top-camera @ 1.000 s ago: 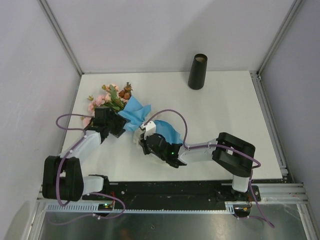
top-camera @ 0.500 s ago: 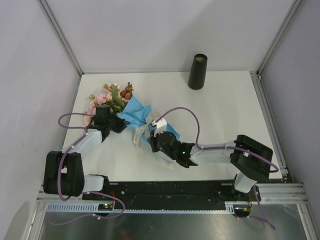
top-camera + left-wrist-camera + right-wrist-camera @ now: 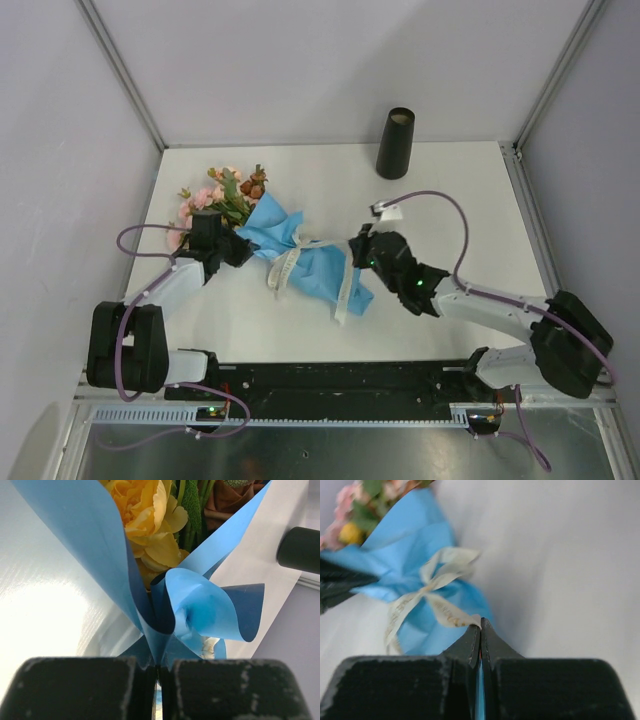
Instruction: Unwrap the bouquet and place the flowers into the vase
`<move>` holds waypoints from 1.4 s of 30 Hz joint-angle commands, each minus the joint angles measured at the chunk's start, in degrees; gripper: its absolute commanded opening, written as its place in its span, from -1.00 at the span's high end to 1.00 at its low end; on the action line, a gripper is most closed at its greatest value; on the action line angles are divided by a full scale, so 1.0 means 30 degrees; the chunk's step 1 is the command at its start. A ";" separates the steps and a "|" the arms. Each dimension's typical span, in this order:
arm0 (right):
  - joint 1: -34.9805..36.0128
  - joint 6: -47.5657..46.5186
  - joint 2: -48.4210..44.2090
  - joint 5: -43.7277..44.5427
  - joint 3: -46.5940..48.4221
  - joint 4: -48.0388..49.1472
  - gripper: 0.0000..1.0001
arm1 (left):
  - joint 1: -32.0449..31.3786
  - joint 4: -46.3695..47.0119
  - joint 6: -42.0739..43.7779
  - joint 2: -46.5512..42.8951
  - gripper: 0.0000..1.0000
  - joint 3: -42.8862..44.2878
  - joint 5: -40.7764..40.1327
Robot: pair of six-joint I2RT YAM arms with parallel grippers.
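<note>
The bouquet (image 3: 305, 262) lies on the white table, its blue paper tied with a cream ribbon (image 3: 284, 268). Its flowers (image 3: 225, 190) point to the far left. My left gripper (image 3: 246, 248) is shut on a fold of the blue paper (image 3: 200, 605) just below a yellow rose (image 3: 145, 520). My right gripper (image 3: 354, 248) is shut on one end of the ribbon (image 3: 445, 611), which runs taut back to the bow (image 3: 437, 577). The black vase (image 3: 395, 143) stands upright at the far edge, right of centre, and its side (image 3: 300, 550) shows in the left wrist view.
Metal frame posts and grey walls enclose the table (image 3: 480, 220) on three sides. A purple cable (image 3: 435, 200) loops above the right arm. The arm bases sit on the black rail (image 3: 340, 385) at the near edge.
My left gripper has shut on the blue paper. My right gripper has pulled away to the right with the ribbon end, drawing it taut and uncovering the paper's lower part.
</note>
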 commanded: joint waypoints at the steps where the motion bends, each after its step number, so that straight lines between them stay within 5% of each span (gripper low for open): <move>1: -0.2427 0.1101 -0.2392 0.1396 -0.0457 -0.1924 1.00 | -0.0031 -0.0309 0.0868 -0.0350 1.00 0.0438 -0.1170; 20: -1.2971 0.1910 -0.6323 -0.0218 -0.0806 -0.3353 1.00 | 0.0013 -0.1379 0.2074 -0.0768 1.00 0.0645 -0.1105; 30: -1.3535 0.2118 -0.4615 -0.3346 -0.0451 -0.2156 1.00 | 0.0016 -0.1529 0.2416 -0.0680 0.99 0.0646 0.0028; 31: -1.3413 0.2124 -0.4442 -0.3891 -0.0311 -0.2282 0.96 | 0.0016 -0.1527 0.2426 -0.0715 0.93 0.0713 0.0228; 36: -1.1396 0.2414 -0.4355 -0.4278 0.0512 -0.4184 0.14 | 0.0012 -0.1771 0.2453 -0.1285 -0.06 0.0856 0.1072; 42: -0.7418 0.2703 -0.3425 -0.3540 0.1389 -0.3431 -0.22 | 0.0042 -0.2530 0.3163 -0.2406 -0.40 0.0966 0.2044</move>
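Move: The ribbon knot on the blue wrapper, which the held ribbon end is being drawn away from, lies about 13 cm left of the right hand, 5 cm ahead and 11 cm lower. The black vase stands some 25 cm ahead of that hand and 13 cm to its right. From the left hand, shut on the wrapper's edge, the knot is about 13 cm right, 3 cm ahead and slightly lower; the flowers are some 14 cm ahead and 7 cm left. The ribbon end, already pinched in the right fingers, is drawn away from the knot about 25 cm to the right, a little forward and up, the hand swinging nearly 40 degrees clockwise; it then sinks slightly, opens, and returns some 10 cm left, turning partly back. The left hand holds the wrapper nearly in place throughout the pull, then opens and eases back. ##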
